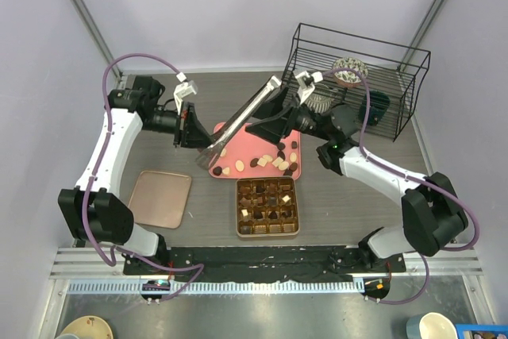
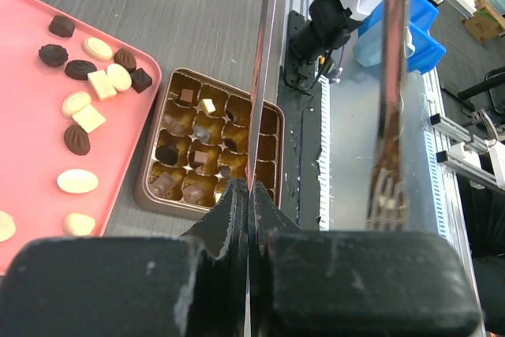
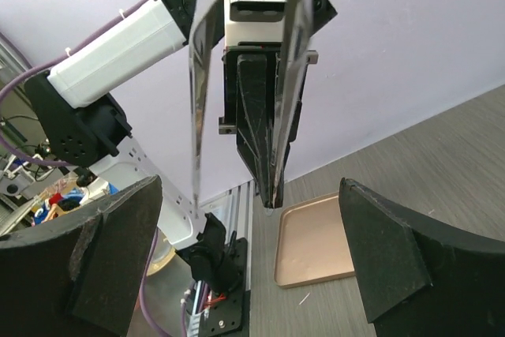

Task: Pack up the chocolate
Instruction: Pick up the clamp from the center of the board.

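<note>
The chocolate [image 1: 274,161] lies loose on a pink tray [image 1: 238,148]; several more pieces sit in the gold-brown gridded box [image 1: 237,207]. The left wrist view shows the same chocolate [image 2: 87,92] and box [image 2: 144,187]. My left gripper [image 1: 193,136] [image 2: 251,195] is shut on one arm of metal tongs [image 1: 242,117] [image 2: 264,76], held above the tray's left end. Their other arm [image 2: 390,76] hangs free. My right gripper [image 1: 266,117] [image 3: 251,185] stands wide open by the tongs' far end, holding nothing. Ahead of it are the tongs [image 3: 194,100] and the left gripper [image 3: 264,132].
A flat rose-gold lid [image 1: 160,198] [image 3: 316,242] lies on the table's left. A black wire rack [image 1: 357,69] with a few items stands at the back right. The metal rail [image 1: 270,263] runs along the near edge.
</note>
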### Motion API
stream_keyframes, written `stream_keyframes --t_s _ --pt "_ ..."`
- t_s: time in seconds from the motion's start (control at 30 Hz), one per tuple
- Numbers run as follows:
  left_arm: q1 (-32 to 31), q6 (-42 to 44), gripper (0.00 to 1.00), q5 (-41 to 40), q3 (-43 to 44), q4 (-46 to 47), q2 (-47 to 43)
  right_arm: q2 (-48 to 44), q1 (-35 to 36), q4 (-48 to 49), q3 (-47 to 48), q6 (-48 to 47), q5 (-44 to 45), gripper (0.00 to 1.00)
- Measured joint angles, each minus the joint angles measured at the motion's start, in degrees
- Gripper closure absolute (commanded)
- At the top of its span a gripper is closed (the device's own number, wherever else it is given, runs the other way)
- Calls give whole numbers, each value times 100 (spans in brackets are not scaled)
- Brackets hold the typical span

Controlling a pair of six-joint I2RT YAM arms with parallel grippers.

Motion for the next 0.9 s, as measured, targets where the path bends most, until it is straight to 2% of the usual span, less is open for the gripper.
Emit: stream_keyframes --t_s 0.27,0.5,0.6,0.63,0.83,0.9 --pt "-26 24 100 -17 -105 -2 -2 2 549 -951 516 -772 122 0" --pt "-31 48 100 -57 -236 -2 -79 70 680 -1174 815 -970 175 0" --pt "-31 50 100 -83 -254 0 -111 162 695 -1235 870 -1010 179 12" --pt "-31 48 100 -90 -260 -2 -118 188 697 -1250 881 -1023 181 19" --pt "-31 55 100 -173 -275 0 -162 269 697 -1495 894 -1078 205 36" --pt "-28 52 100 -177 -284 0 -181 269 697 -1585 898 -1102 216 47"
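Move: The clamp, held near its head by the left fingers, slants up towards the right hand; its middle lies about 5 cm to the right hand's left, level fore and aft and roughly 1 cm lower. From that hand, the pink tray's middle is some 9 cm ahead, 2 cm left and 36 cm down, the chocolate box 7 cm back, 2 cm right and 35 cm down. From the left hand, the clamp's middle is about 6 cm right, 3 cm ahead and 7 cm up. The right hand reaches about 5 cm to its left with its fingers wide, bringing them around the clamp's upper part while it swings slightly back and up and then returns. As the reach slows, its fingers start closing, down to about two thirds open with no grip visible yet, while the left hand keeps its pinch near the clamp's head and sinks only about 1 cm. ##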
